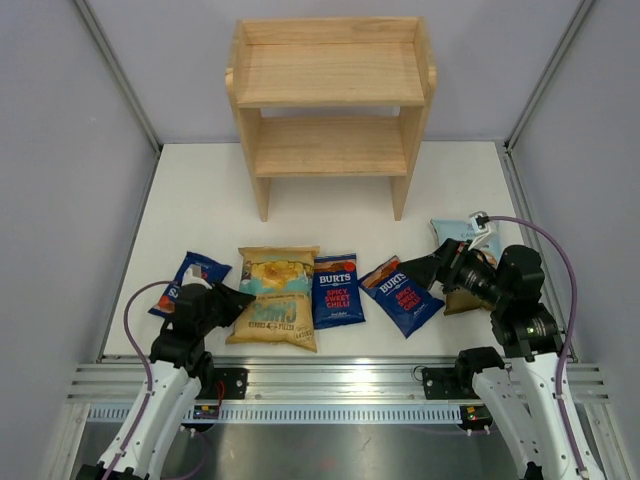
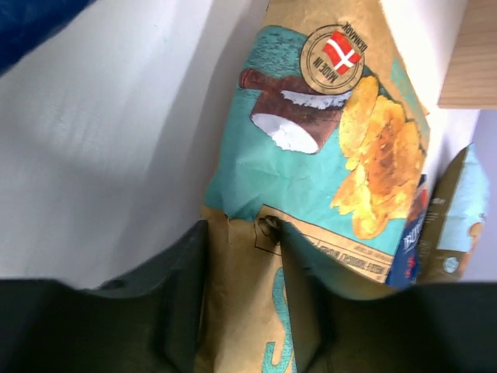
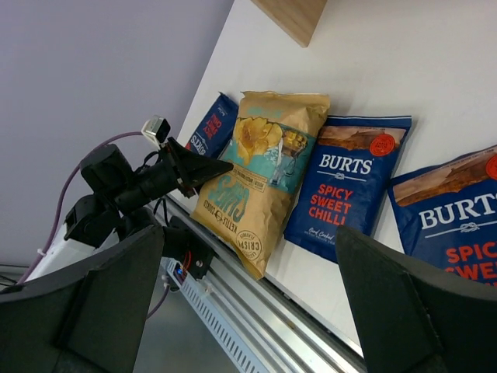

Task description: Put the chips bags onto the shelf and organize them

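Observation:
Several chips bags lie in a row at the table's front. My left gripper [image 1: 240, 300] [image 2: 241, 256] is shut on the near left part of the large tan-and-teal bag [image 1: 275, 295] [image 2: 311, 155] [image 3: 264, 171], and tan foil fills the gap between its fingers. Dark-blue Burts bags lie at the far left [image 1: 190, 280], in the middle [image 1: 337, 290] [image 3: 349, 186] and to the right [image 1: 402, 295]. My right gripper [image 1: 420, 272] [image 3: 248, 295] hangs open over the right-hand Burts bag, holding nothing. A pale-blue bag [image 1: 470, 240] is partly hidden behind that arm. The wooden shelf [image 1: 330, 100] stands at the back.
The metal rail [image 1: 330, 385] runs along the table's front edge, just below the bags. Grey walls close in both sides. Bare white tabletop [image 1: 330, 225] lies between the row of bags and the shelf's legs.

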`<state>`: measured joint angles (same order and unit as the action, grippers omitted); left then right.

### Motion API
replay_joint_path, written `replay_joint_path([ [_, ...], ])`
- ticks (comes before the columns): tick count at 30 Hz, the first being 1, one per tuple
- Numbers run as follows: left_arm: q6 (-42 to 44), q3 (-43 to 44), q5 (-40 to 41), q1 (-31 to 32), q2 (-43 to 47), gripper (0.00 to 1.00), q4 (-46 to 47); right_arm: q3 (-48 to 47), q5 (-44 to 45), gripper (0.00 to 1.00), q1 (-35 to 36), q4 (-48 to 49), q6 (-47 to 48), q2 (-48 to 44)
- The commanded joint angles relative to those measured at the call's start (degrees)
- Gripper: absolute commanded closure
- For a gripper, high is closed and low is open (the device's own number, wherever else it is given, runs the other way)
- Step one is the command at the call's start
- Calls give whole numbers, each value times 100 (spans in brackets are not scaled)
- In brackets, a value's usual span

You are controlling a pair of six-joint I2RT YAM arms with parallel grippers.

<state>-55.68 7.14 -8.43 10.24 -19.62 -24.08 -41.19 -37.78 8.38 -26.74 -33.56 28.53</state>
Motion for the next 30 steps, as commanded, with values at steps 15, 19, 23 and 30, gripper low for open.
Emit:
replay_joint_path([
  [15,-1286,139,-906,13,423,100,1360,1516,-1116,0,41,2180,-1256,539],
  [19,-1638,235,-950,13,529,100,1660,1965,-1162,1,137,3068,-1750,601],
  [23,-1876,376,-942,13,599,100,1784,2290,-1083,1,374,3596,-2110,697],
  [30,-2289,683,-766,13,828,100,2021,2493,-338,1,1419,4641,-2374,1286],
])
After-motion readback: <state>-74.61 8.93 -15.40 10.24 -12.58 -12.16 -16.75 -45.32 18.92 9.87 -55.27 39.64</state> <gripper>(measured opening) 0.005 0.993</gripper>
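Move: At the large tan chips bag's left edge, the left hand has its half-closed fingers around the film; the bag's middle lies about 7 cm to its right, level ahead and 2 cm lower. A small blue bag lies roughly 13 cm left and 3 cm ahead. From the right hand, the large bag is some 30 cm left and 25 cm down, level ahead; the upright blue Burts bag is 16 cm left and 3 cm ahead, the tilted one almost straight below. Closing fully on the large bag's left edge, the left hand pinches it and lifts about 10 cm, drifting 3 cm right and a little forward while the wrist rolls and tips up some 25 degrees. The open right hand sinks about 9 cm above the tilted Burts bag, then sweeps 6 cm left towards the large bag, its fingers swinging left. ##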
